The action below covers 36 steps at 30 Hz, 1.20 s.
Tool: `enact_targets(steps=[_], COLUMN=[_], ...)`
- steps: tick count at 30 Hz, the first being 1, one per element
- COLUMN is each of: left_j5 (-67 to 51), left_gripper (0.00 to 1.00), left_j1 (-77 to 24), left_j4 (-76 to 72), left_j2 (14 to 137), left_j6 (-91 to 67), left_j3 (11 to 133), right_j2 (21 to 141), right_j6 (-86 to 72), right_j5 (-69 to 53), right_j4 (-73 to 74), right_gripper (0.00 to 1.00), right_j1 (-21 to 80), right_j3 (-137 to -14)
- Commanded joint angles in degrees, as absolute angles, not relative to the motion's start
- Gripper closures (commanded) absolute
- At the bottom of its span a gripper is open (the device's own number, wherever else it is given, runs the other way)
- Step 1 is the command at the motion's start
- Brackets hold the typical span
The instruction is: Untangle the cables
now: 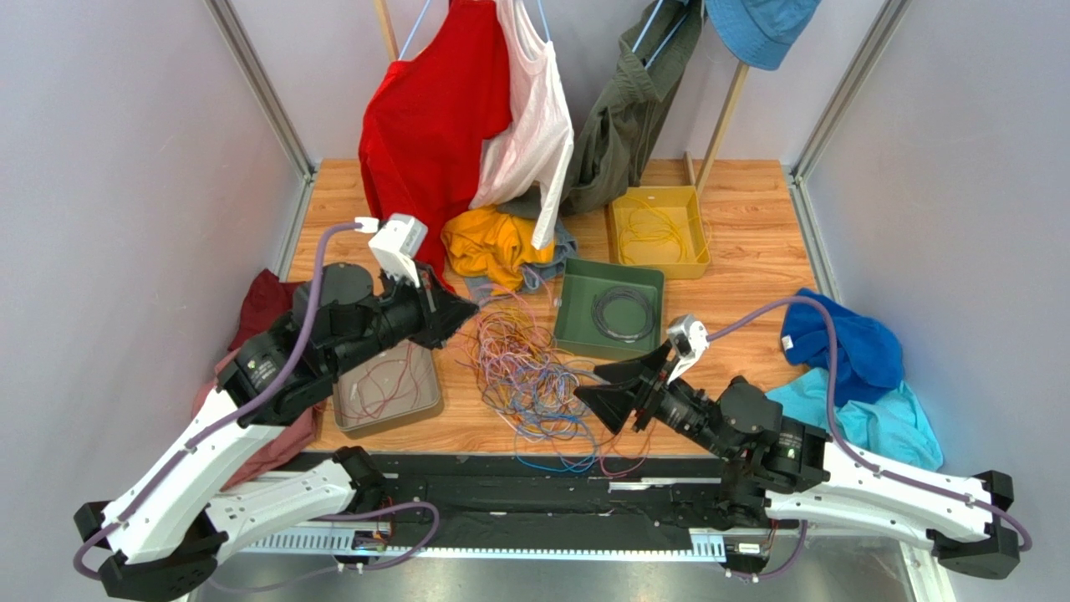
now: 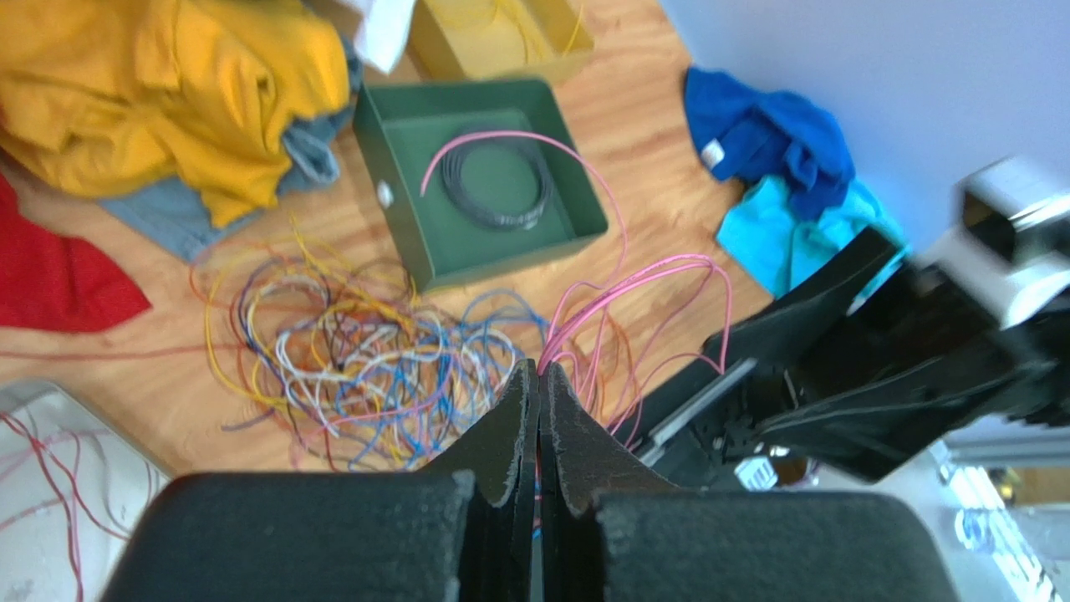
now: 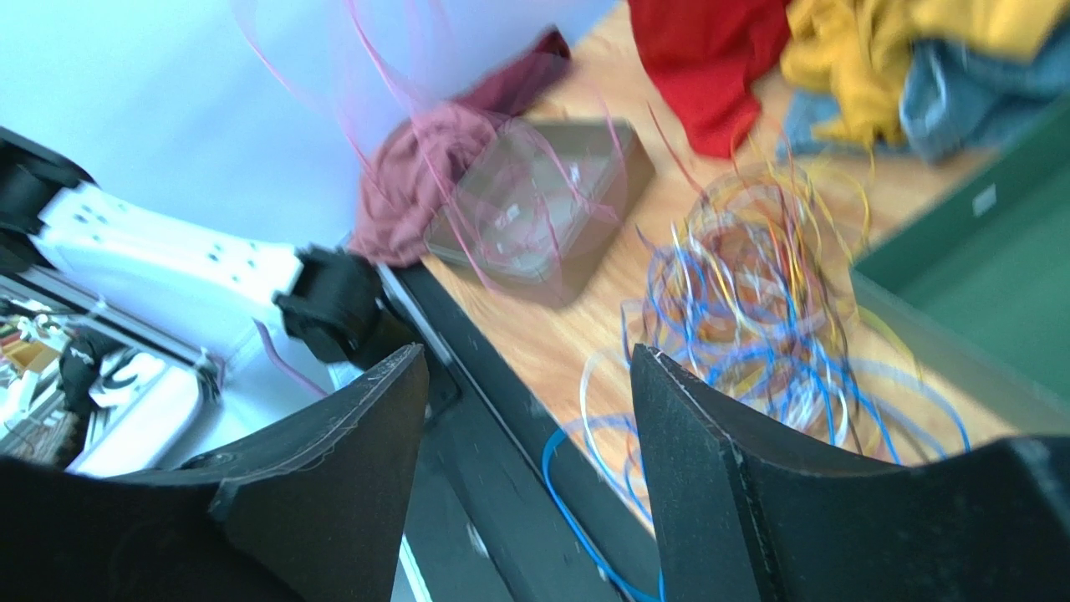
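The cables (image 1: 534, 370) lie as a tangled mass of thin orange, blue, purple, yellow and white wires on the wooden table, between my two grippers. They also show in the left wrist view (image 2: 352, 351) and the right wrist view (image 3: 766, 301). My left gripper (image 1: 467, 314) sits at the mass's upper left; its jaws (image 2: 540, 371) are shut on thin pink cable strands (image 2: 653, 270) that loop up over the green tray. My right gripper (image 1: 613, 391) is at the mass's right edge, open and empty (image 3: 521, 376), above the table's black front rail.
A green tray (image 1: 568, 320) holding a dark ring coil (image 1: 622, 310) stands right of the mass. A yellow tray (image 1: 688, 238) is behind it, and a grey tray (image 1: 387, 427) with red wires at the left. Clothes hang at the back and lie along both sides.
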<state>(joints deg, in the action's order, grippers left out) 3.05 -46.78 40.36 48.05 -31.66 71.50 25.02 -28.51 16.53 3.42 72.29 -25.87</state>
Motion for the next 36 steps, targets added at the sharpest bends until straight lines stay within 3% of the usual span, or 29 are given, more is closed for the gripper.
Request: enact_targets(steps=[1,14,16,17,18,21,22,24,25,26,31,36], left_j5=[-1.5,-4.3,-4.3,-4.4,-4.0,-2.6,-1.9,-0.2,2.1,3.2,8.1,3.2], left_gripper=[1.00,1.00,1.00,1.00,1.00,1.00,0.94,0.66,0.17,0.03,0.02,0.02], left_j1=[-46.8,-47.4,-47.5,-47.5,-47.5,-47.5,-47.5,-47.5,-47.5,-47.5,-47.5,-47.5], left_j4=[37.9,37.8,37.8,37.9,37.8,38.9,39.3,41.0,41.7,42.3,43.3,36.7], left_j2=[46.8,45.3,44.7,44.6,44.2,42.9,42.5,41.7,41.3,41.0,38.9,38.6], left_j6=[-32.9,-33.0,-33.0,-33.0,-33.0,-32.7,-32.2,-31.7,-31.5,-31.1,-30.1,-30.3], left_j3=[68.0,65.7,65.1,65.0,64.7,64.3,64.2,64.7,65.0,65.1,65.8,62.0], right_j2=[31.8,52.5,54.9,55.2,55.5,53.9,53.0,49.8,48.6,45.9,39.7,38.8], right_j6=[-20.3,-11.2,-11.8,-12.0,-12.2,-12.9,-13.0,-13.4,-13.7,-13.9,-15.3,-16.3], right_j5=[18.1,20.4,20.7,20.7,21.0,21.1,21.0,20.9,20.9,21.3,21.7,19.3], right_j4=[-4.4,-11.6,-11.6,-11.9,-12.0,-11.9,-11.2,-9.8,-7.9,-6.9,-1.4,2.5], right_gripper=[0.35,0.40,0.57,0.85,0.98,1.00,1.00,1.00,1.00,1.00,1.00,1.00], right_j1=[72.2,71.8,71.1,70.9,70.9,70.9,70.9,71.0,70.9,70.9,70.9,70.9], right_j3=[-34.1,-45.5,-46.2,-46.3,-46.1,-45.2,-44.9,-44.0,-43.8,-43.3,-41.9,-42.7])
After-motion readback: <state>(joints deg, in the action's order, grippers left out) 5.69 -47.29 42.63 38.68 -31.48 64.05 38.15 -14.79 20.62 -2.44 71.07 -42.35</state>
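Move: My left hand holds the pink cable high over the table. The stretch I go for with my open right hand lies about 9 cm left of it, 6 cm ahead and 5 cm above. From the right hand, the cable pile lies some 10 cm ahead, 5 cm left and 17 cm below, and the green tray 22 cm ahead, 7 cm right and 16 cm below. From my left hand, the right gripper is about 15 cm right, 7 cm back and 11 cm below. I bring my open right hand left about 8 cm, forward and up to the pink cable just beside my left gripper, and pinch it shut there. Meanwhile the left sinks some 3 cm, easing back with its hold kept, then opens wide and swings about 4 cm left, clear of the cable. The right draws the cable off to the right and up, about 6 cm each way. ##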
